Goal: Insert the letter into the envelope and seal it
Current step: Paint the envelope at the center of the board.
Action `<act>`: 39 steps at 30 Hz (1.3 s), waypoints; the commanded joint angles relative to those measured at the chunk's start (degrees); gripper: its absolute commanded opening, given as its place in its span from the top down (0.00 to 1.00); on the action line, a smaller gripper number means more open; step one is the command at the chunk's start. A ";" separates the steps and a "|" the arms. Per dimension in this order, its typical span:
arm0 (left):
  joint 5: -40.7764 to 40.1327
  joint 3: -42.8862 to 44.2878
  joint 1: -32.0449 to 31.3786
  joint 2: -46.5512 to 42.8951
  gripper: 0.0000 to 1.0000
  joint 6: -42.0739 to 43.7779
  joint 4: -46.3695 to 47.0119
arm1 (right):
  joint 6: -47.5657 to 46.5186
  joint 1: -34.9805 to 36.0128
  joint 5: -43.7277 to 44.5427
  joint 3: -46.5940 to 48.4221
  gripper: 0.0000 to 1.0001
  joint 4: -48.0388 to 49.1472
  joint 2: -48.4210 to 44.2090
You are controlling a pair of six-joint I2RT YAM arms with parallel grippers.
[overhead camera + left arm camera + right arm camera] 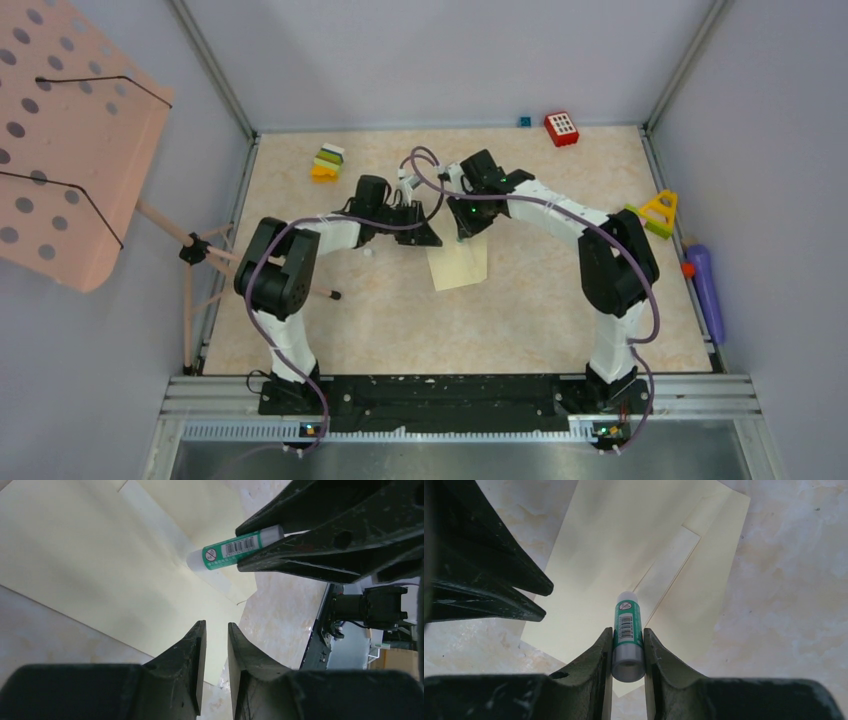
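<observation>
The pale yellow envelope (458, 265) (100, 565) (624, 545) lies flat mid-table with its flap folded out. No letter shows apart from it. My right gripper (465, 232) (627, 630) is shut on a green-and-white glue stick (235, 550) (627, 625), whose white tip points down at the envelope beside the flap crease. My left gripper (425, 235) (216, 625) hovers over the envelope's edge, just left of the right one. Its jaws stand a narrow gap apart with nothing between them.
A red block (561, 128) and a yellow-green stack (327, 163) sit at the back. A yellow triangle toy (658, 212) and a purple cylinder (706, 290) lie along the right wall. A pink perforated board (70, 140) on a stand leans in at the left.
</observation>
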 commanded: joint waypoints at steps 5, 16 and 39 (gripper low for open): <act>-2.84 2.30 0.07 5.32 0.76 -4.67 3.49 | 2.12 0.43 0.31 1.96 1.00 3.43 -0.48; -7.23 3.68 0.10 8.74 0.95 -5.09 0.22 | 2.79 1.54 2.42 0.11 1.00 5.16 -0.80; -9.65 3.64 0.04 9.80 1.00 -4.58 -2.52 | 0.13 5.61 8.84 -1.40 1.00 5.11 0.96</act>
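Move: The left hand, its fingers partly open, hovers over the envelope's left part; the envelope's middle lies about 4 cm to its right, 2 cm back and 7 cm below. The glue stick in the right hand is some 5 cm to the left hand's right, level fore and aft and 2 cm lower. A small white piece lies 13 cm to the left hand's left, 2 cm back. From the right hand, the envelope's middle is about 3 cm back, 1 cm left and 7 cm below. The left fingertips come down onto the envelope just inside its left edge: the hand sinks about 5.5 cm, drifts slightly forward and tips some 10 degrees while its fingers shut completely, then it holds there. The right hand keeps its grip on the glue stick and eases a little forward, then left and back again, ending some 2 cm left, over the envelope and closer to the left hand. ##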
